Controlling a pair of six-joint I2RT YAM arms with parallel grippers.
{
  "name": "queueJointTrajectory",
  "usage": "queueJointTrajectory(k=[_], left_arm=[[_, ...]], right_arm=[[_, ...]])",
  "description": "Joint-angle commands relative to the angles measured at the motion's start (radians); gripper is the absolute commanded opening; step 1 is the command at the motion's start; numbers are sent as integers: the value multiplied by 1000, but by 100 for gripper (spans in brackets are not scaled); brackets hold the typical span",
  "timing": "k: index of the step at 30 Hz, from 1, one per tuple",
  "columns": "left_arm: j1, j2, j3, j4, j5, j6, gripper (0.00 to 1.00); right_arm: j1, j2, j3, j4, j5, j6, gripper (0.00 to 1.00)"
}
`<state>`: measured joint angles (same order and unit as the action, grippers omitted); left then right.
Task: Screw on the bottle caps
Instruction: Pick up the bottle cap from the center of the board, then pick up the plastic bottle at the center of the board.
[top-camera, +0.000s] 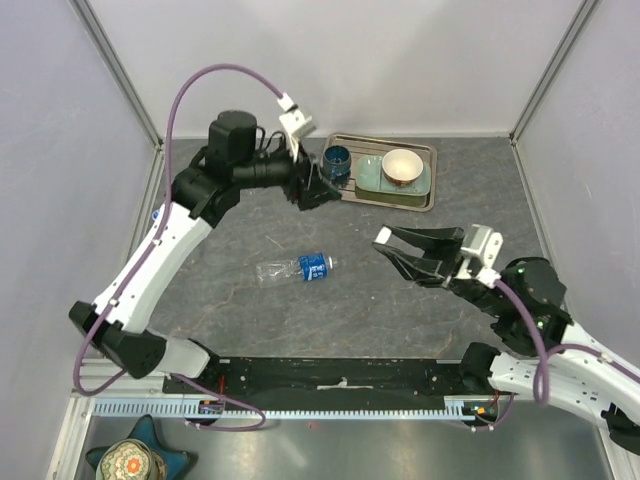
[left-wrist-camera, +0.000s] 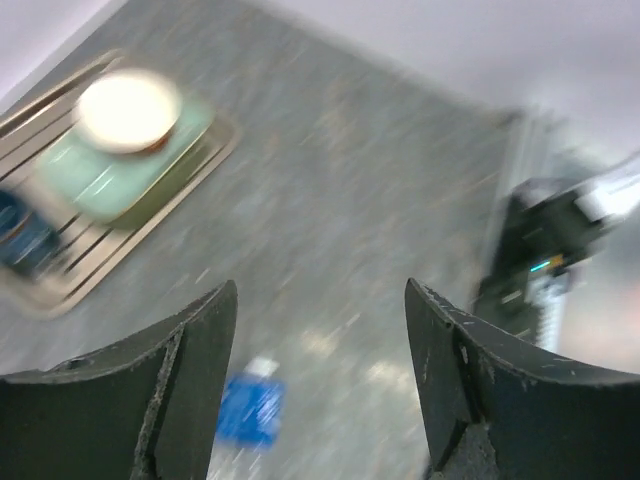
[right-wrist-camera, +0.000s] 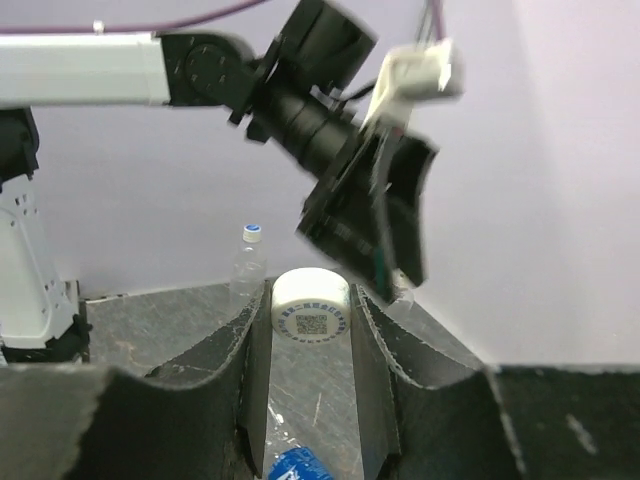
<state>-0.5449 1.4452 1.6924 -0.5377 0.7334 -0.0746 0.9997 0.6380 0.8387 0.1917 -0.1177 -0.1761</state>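
A white bottle cap (right-wrist-camera: 311, 303) with a printed code on its face is pinched between the fingers of my right gripper (right-wrist-camera: 310, 292), which is shut on it above the table's right middle (top-camera: 384, 240). One clear bottle (top-camera: 295, 267) with a blue label lies on its side mid-table, and its label also shows as a blur in the left wrist view (left-wrist-camera: 250, 405). Another clear bottle (right-wrist-camera: 248, 262) stands upright, capped, by the far wall. My left gripper (top-camera: 312, 188) hovers beside the tray, jaws open and empty (left-wrist-camera: 320, 300).
A metal tray (top-camera: 432, 180) at the back holds a white-and-tan bowl (top-camera: 402, 166) on a green dish and a dark blue cup (top-camera: 337, 160). Walls close in the table on three sides. The left wrist view is motion-blurred.
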Motion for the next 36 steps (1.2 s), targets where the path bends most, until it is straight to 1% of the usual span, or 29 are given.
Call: queueJointTrajectory(k=[1, 2, 3, 4, 5, 7, 10, 14, 17, 21, 22, 30, 35, 36], left_arm=[[-3, -104, -212, -239, -379, 539, 77], [-6, -156, -306, -235, -374, 602, 78], [-10, -182, -354, -220, -381, 625, 89], [-10, -198, -403, -208, -400, 648, 96], [-10, -218, -490, -197, -417, 701, 96], [-10, -212, -581, -170, -472, 748, 97], [-10, -180, -640, -150, -492, 812, 99], [-9, -123, -668, -153, -517, 890, 99], [-9, -106, -703, -153, -503, 938, 99], [-6, -91, -749, -119, -499, 981, 99], [-3, -66, -751, -119, -496, 984, 99], [48, 82, -697, -105, -463, 981, 99], [77, 170, -669, -122, -439, 1018, 99], [76, 194, -666, -134, -433, 1026, 99]], right_arm=[[4, -46, 54, -124, 24, 75, 26], [4, -52, 59, -136, 26, 79, 26], [4, -58, 63, -143, 32, 85, 26], [4, -58, 66, -149, 38, 89, 26], [4, -58, 71, -153, 38, 89, 26], [4, -55, 76, -153, 36, 93, 26], [4, -46, 83, -155, 29, 104, 27], [4, -50, 86, -162, 33, 112, 28], [4, -57, 85, -173, 41, 115, 28], [4, -61, 79, -178, 39, 115, 28], [4, -61, 77, -178, 39, 115, 28], [4, -58, 76, -189, 44, 101, 28], [4, -61, 76, -190, 49, 95, 28], [4, -61, 76, -213, 49, 96, 28]])
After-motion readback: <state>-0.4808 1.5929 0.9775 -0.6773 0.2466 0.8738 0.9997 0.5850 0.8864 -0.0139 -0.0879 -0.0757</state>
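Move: The uncapped bottle lies on the table about 37 cm below the left hand, some 10 cm to its left and about 1 cm back, its neck pointing right. From the left hand, the blue mug stands about 26 cm ahead and 2 cm right, and the blue-capped bottle about 39 cm left and 1 cm ahead. From the right hand, which already pinches the bottle cap, the uncapped bottle is roughly 11 cm ahead, 15 cm left and 41 cm down. Down to the lying bottle's clear base half comes the left hand, dropping about 36 cm and shifting some 15 cm left, fast at first, then slower. On the way its fingers swing from pointing right to mostly down and spread fully, ending astride the body behind the blue label. The right hand keeps its pinch on the cap high up, easing slightly down and right. ##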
